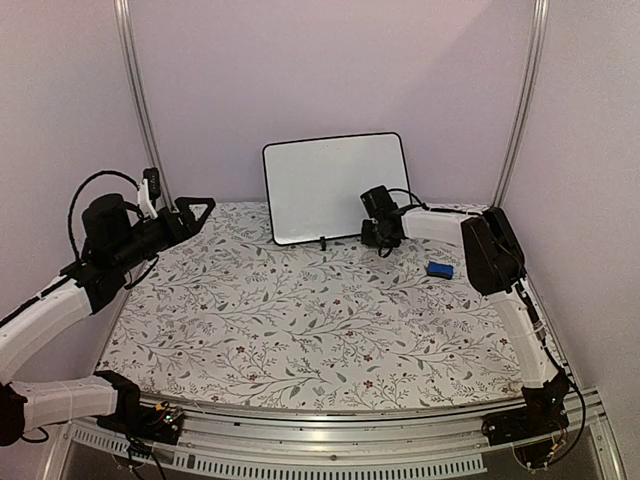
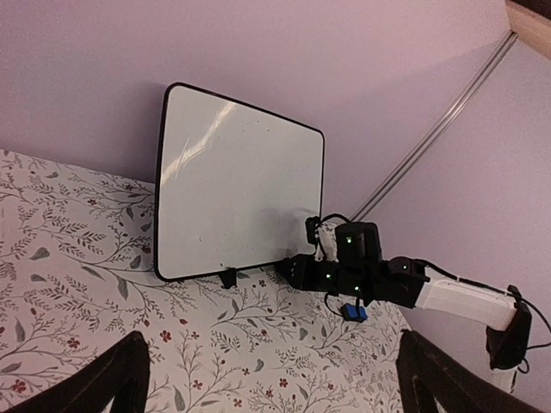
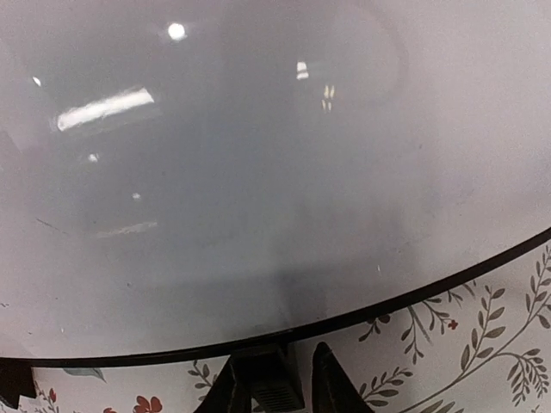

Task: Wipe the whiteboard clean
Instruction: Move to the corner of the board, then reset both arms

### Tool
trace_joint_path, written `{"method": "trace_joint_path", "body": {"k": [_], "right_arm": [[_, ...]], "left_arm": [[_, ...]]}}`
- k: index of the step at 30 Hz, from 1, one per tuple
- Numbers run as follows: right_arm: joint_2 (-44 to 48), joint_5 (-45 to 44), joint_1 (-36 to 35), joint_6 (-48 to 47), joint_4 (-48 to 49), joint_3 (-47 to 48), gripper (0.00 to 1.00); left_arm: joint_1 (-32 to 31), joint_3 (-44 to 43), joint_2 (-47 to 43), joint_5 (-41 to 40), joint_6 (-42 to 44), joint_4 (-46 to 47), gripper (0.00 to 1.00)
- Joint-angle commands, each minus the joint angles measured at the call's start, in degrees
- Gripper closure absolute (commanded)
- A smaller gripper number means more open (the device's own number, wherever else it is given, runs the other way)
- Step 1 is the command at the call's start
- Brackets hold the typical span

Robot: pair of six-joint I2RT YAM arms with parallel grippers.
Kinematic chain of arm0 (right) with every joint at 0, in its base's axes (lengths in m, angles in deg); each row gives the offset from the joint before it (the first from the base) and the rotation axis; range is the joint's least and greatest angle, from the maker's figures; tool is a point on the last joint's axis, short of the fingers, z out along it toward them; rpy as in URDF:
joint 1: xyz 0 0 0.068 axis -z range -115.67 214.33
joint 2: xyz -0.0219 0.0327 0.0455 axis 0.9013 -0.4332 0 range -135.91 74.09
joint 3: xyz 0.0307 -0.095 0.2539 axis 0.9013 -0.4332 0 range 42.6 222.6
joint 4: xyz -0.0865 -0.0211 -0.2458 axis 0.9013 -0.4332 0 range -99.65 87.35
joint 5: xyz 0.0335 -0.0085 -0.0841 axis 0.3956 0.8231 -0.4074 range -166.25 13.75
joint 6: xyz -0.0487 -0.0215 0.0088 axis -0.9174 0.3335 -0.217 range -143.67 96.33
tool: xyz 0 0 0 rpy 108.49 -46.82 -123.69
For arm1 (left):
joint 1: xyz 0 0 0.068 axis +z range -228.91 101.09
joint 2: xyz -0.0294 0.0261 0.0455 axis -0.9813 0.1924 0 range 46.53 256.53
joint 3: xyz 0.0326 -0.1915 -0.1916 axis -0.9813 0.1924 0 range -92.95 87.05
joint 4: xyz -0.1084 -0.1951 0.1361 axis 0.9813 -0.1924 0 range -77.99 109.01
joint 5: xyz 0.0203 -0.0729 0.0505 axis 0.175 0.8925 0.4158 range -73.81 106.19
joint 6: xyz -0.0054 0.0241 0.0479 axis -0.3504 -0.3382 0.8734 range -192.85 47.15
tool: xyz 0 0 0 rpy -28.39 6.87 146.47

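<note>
The whiteboard stands upright against the back wall on small black feet, and its face looks blank. My right gripper is low at the board's bottom right corner. In the right wrist view the whiteboard fills the picture, with only faint smudges. There the right gripper has its fingers a little apart, and a black stand foot shows between them. A small blue eraser lies on the table, right of that gripper and apart from it. My left gripper hangs wide open and empty at the far left.
A floral tablecloth covers the table. Metal poles rise at both back corners beside the lilac walls. The right arm's forearm stretches over the table's back right part, above the eraser.
</note>
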Motion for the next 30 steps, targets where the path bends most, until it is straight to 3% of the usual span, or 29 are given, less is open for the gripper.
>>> {"method": "trace_joint_path", "body": {"k": [1, 9, 21, 30], "right_arm": [[-0.3, -2.94, 0.65, 2.06, 3.91, 2.44, 0.72], [2.93, -1.55, -0.12, 1.46, 4.75, -4.69, 0.62], [22.08, -1.02, -2.81, -2.11, 16.94, -33.53, 0.58], [27.25, 0.58, -2.81, -6.37, 16.24, -33.99, 0.57]], "left_arm": [[0.64, 1.01, 0.24, 0.48, -0.12, 1.47, 0.0], [0.73, 0.97, 0.28, 0.53, -0.17, 1.38, 0.0], [0.66, 0.88, 0.82, 0.92, -0.33, 1.42, 0.0], [0.9, 0.82, 1.56, 1.34, -0.43, 1.43, 0.0]]}}
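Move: The whiteboard's right foot, a small black clip, sits right between the right hand's fingertips, on the hand point. The left foot is about 12 cm to that hand's left and some 1 cm nearer; the board's lower right corner is roughly 10 cm to its right and 1 cm farther out. The blue eraser lies about 17 cm right and 9 cm back. From the left hand the right foot is some 24 cm ahead, 33 cm right and 26 cm below. Nearly in place at first, the right hand goes on opening its fingers to a bit under half and lets go of the right foot. It then draws straight back from the whiteboard by some 8 cm, drifting a little right towards the eraser, and finally rises about 5 cm with its fingertips tipping up slightly. ##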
